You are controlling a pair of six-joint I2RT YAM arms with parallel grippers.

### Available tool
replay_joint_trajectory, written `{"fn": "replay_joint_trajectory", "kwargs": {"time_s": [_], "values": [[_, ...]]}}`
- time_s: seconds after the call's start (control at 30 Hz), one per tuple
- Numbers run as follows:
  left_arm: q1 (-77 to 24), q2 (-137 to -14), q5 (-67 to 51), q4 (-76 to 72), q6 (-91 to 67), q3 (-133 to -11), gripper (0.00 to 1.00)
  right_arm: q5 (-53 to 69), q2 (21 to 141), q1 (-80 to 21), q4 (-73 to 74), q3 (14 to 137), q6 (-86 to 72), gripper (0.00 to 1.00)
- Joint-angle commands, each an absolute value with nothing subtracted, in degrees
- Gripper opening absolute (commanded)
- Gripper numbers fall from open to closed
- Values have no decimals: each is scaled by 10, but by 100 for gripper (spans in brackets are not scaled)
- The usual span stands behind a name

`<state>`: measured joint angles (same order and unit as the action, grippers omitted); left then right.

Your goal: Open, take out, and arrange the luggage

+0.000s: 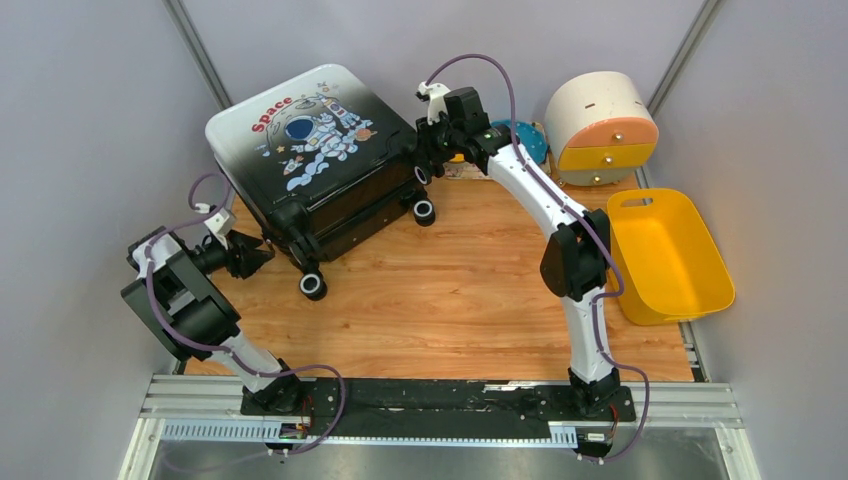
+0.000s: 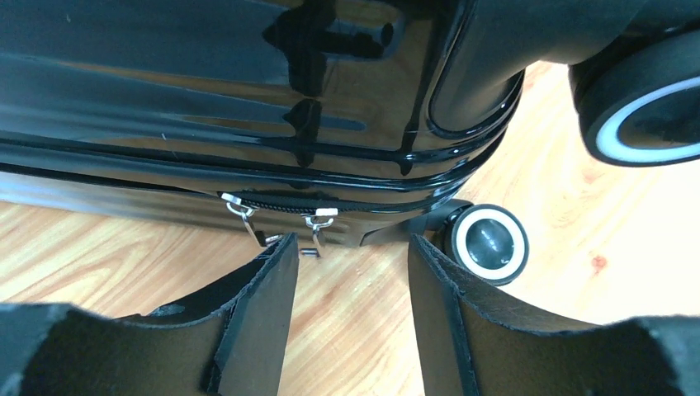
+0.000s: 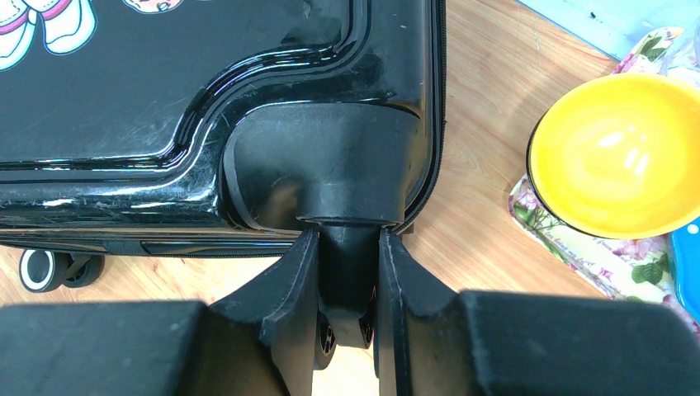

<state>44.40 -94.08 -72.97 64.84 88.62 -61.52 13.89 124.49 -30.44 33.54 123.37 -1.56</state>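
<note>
The luggage (image 1: 310,150) lies flat on the wooden table at the back left, shut, with its astronaut print facing up. My left gripper (image 1: 262,255) stands open at its near side. In the left wrist view the open left gripper (image 2: 351,247) points at two metal zipper pulls (image 2: 318,229) on the black shell (image 2: 206,91), with only bare wood between the fingers. My right gripper (image 1: 425,160) is at the case's right corner. There the right gripper (image 3: 348,239) is shut on the black stem of a caster wheel (image 3: 345,264) under the corner housing (image 3: 330,165).
A yellow plastic bin (image 1: 665,255) stands at the right edge. A round cream-and-orange drawer box (image 1: 600,125) sits at the back right. A yellow bowl (image 3: 615,153) rests on a flowered tray beside the right gripper. Other caster wheels (image 1: 313,285) stick out towards the table's middle.
</note>
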Motion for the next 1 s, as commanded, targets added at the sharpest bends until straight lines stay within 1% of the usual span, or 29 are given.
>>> {"fn": "replay_joint_trajectory", "kwargs": {"time_s": [0.0,0.1,0.23,0.33,0.53,0.63,0.7,0.73,0.77,0.83,0.9,0.97], "values": [[445,-936,-754,588,918,-601,59,142,1271,-309,299,1216,-18,0],[439,-936,-748,546,895,-592,59,143,1268,-310,301,1213,-18,0],[427,-931,-742,455,830,-573,59,144,1267,-310,302,1208,-18,0],[416,-933,-740,420,806,-570,59,147,1267,-310,303,1204,-19,0],[405,-931,-740,412,808,-560,55,148,1268,-310,303,1199,-19,0],[405,-917,-740,441,842,-546,45,148,1267,-310,303,1200,-19,0],[405,-904,-736,481,882,-543,31,147,1268,-310,304,1200,-21,0],[405,-902,-729,527,918,-545,24,147,1268,-310,304,1199,-21,0],[405,-897,-725,548,932,-546,12,147,1268,-311,304,1198,-21,0],[405,-891,-719,603,957,-542,1,146,1267,-311,304,1196,-23,0],[405,-870,-718,639,990,-521,0,145,1267,-310,303,1194,-25,0],[404,-837,-720,650,978,-499,0,144,1266,-311,301,1190,-29,0]]}}
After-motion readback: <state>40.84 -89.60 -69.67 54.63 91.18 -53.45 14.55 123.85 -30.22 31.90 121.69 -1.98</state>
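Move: Just ahead of the open left fingers, about 2 cm forward and 3 cm below, hangs the suitcase's nearer zipper pull. The second zipper pull sits on the same seam, about 6 cm ahead of the hand, 3 cm left and 3 cm down; the lower corner wheel is some 3 cm back, 10 cm right and 5 cm down. From the right hand the nearer pull lies roughly 17 cm back, 32 cm left and 11 cm lower. Reaching about 3 cm forward while sinking some 2 cm, the left hand brings its open fingers around the nearer zipper pull, then shuts them on it. As they close it turns back, drawing the pull back and to the right along the seam towards the lower corner wheel, some 3–4 cm. The right hand stays put, still gripping the suitcase's far wheel mount. ##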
